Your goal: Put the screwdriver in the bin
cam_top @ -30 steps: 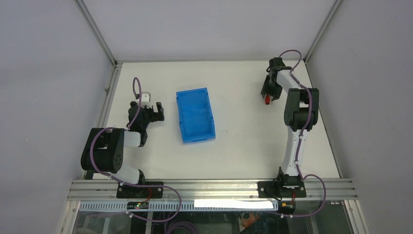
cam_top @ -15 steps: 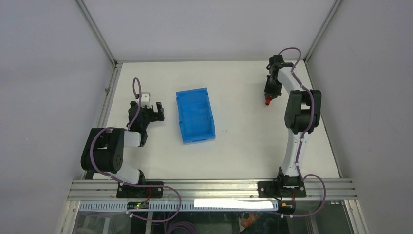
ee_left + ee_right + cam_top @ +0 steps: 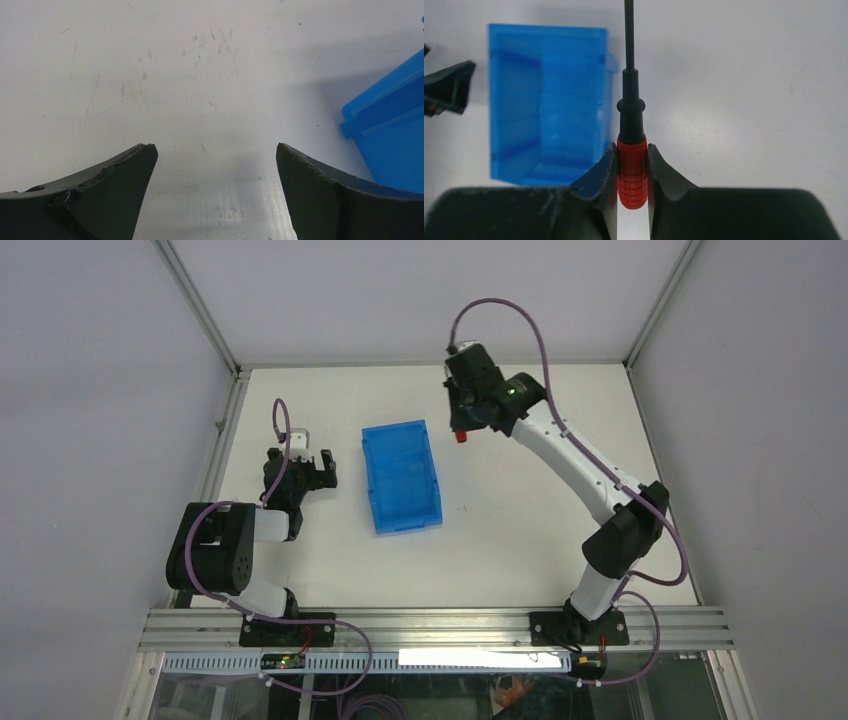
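The blue bin (image 3: pixel 402 477) sits on the white table left of centre. It also shows in the right wrist view (image 3: pixel 546 102) and at the right edge of the left wrist view (image 3: pixel 395 135). My right gripper (image 3: pixel 461 430) is raised just past the bin's far right corner. In the right wrist view it (image 3: pixel 632 155) is shut on the red handle of the screwdriver (image 3: pixel 631 172), whose black shaft points away along the bin's right wall. My left gripper (image 3: pixel 318 465) rests left of the bin, open and empty, its fingers (image 3: pixel 115 185) wide apart over bare table.
Grey enclosure walls and metal frame rails (image 3: pixel 225 430) border the white table on the left, back and right. An aluminium rail (image 3: pixel 430 625) with both arm bases runs along the near edge.
My right arm has swung left from the table's far right side to just right of the bin's far end, carrying the screwdriver. The left arm has not moved.
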Available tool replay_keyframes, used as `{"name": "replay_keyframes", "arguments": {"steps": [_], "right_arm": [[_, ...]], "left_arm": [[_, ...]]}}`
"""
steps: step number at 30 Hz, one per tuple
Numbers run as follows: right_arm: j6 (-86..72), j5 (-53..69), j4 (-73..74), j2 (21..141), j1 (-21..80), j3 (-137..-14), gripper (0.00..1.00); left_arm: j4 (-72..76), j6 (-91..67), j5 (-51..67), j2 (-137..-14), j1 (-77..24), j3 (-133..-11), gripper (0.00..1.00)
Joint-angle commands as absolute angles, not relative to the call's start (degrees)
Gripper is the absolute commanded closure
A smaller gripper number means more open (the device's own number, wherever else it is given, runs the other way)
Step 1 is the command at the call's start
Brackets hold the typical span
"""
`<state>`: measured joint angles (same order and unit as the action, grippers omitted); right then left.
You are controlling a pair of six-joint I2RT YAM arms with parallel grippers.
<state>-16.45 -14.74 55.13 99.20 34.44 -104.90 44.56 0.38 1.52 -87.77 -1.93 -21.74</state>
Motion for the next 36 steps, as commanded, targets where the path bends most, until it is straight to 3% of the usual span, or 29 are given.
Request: {"name": "replay_keyframes", "arguments": {"steps": [1,8,22,29,36], "right_arm": [[-19.7,-17.1,50.6,97.8,43.7,-106.5,1.0],[-23.9,-24.0,45.2,103.5,52.5,-102.8,1.0],[-28.8,-16.0,34.7,115.6,56.7,-90.8,0.95],[-31.7,-17.7,36.7,119.9,56.8,-92.2,0.72],[-29.1,-19.4,39.1,116.1,57.2,-97.3,0.53]], "left_arm": [[46.1,-0.6,1.5,-86.4,-2.4,-22.0,0.01],[46.1,-0.7,1.5,-86.4,-2.5,-22.0,0.01],[46.1,-0.6,1.4,-86.4,-2.4,-22.0,0.01],[46.1,-0.6,1.5,-86.3,-2.4,-22.0,0.01],[46.1,-0.6,1.5,-86.3,-2.4,-22.0,0.01]]}}
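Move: The right hand already holds the screwdriver by its red handle. The middle of the bin lies about 16 cm to its left, 1 cm back and some 20 cm below; the bin's right rim is only about 8 cm to the left. The idle left gripper is some 42 cm to the left, 4 cm farther out and 20 cm lower. From the left hand, the bin's middle is about 26 cm to the right and 5 cm back, at nearly the same height. Leftward and back first, about 13 cm over the bin while staying high, then down some 20 cm into it, easing a little farther back. On the way the right hand turns some 10 degrees counter-clockwise and tips its fingers more steeply down; near the bottom the fingers open and let go of the handle. ##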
